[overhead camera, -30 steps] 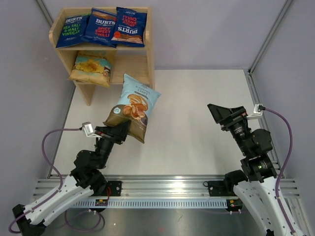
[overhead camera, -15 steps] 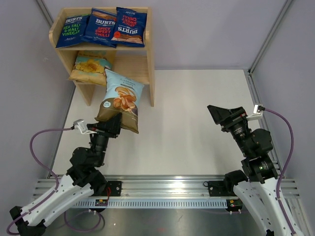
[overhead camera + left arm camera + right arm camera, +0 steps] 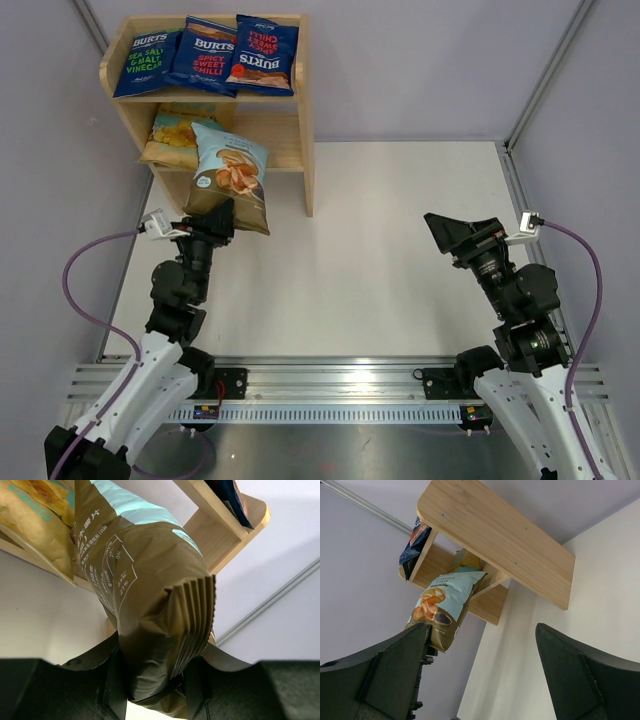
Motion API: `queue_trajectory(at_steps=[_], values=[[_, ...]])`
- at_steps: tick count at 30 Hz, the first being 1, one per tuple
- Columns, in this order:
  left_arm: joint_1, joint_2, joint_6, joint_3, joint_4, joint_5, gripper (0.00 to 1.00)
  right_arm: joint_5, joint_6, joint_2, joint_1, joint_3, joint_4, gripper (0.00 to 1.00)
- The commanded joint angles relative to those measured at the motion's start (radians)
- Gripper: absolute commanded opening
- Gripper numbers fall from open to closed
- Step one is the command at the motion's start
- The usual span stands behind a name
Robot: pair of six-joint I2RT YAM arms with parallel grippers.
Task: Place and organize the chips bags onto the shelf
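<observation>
The wooden shelf (image 3: 299,120) stands at the back left. Three dark-blue BURTS bags (image 3: 207,52) lie on its top tier. A yellow chips bag (image 3: 172,135) lies on the lower tier's left side. My left gripper (image 3: 215,222) is shut on the brown bottom end of the light-blue Cassava Chips bag (image 3: 229,172), holding it upright in front of the lower tier, beside the yellow bag. In the left wrist view the bag's crimped end (image 3: 165,645) sits pinched between the fingers. My right gripper (image 3: 455,232) stands open and empty over the table's right side, far from the shelf (image 3: 495,535).
Grey walls enclose the white table (image 3: 400,260) on three sides. A metal rail (image 3: 340,385) runs along the near edge by the arm bases. The lower tier's right half (image 3: 280,135) holds nothing.
My left arm has carried the Cassava bag to the left and toward the shelf, from mid-table to just in front of the lower tier. The right arm has barely moved.
</observation>
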Motion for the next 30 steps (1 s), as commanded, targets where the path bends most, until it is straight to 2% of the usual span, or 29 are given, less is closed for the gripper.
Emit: queue_trajectory(at_steps=[1, 8, 19, 30], values=[[0.026, 0.054, -0.053, 0.089, 0.2, 0.161, 0.03, 0.035, -0.028, -0.006, 0.002, 0.049, 0.009, 0.98], [0.049, 0.208, -0.049, 0.141, 0.283, 0.2, 0.03, 0.037, -0.025, 0.001, 0.002, 0.054, 0.015, 0.98], [0.15, 0.464, -0.133, 0.21, 0.452, 0.282, 0.03, 0.054, -0.051, 0.003, 0.003, 0.077, 0.005, 0.98], [0.17, 0.697, -0.127, 0.38, 0.473, 0.322, 0.06, 0.061, -0.04, 0.017, 0.002, 0.06, 0.046, 0.98]])
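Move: The left hand still grips the brown bottom end of the cassava chips bag. The free right half of the lower shelf lies roughly 17 cm ahead of it and 9 cm to its right, near its own height. The gold chips bag sits on that shelf about 17 cm ahead and 9 cm to the left; the right-hand Burts bag lies on the upper shelf, some 18 cm ahead, 9 cm right and 20 cm higher. From the right hand, the free half is about 22 cm ahead and 35 cm left. Forward some 12 cm in all, the left arm pushes the cassava chips bag, top end first, into the lower compartment beside the gold bag. It veers about 3 cm right at the start, the hand turning slightly clockwise, then runs nearly straight in, dipping a little halfway and rising again by about 2 cm. The fingers keep their pinch on the bottom end throughout. ##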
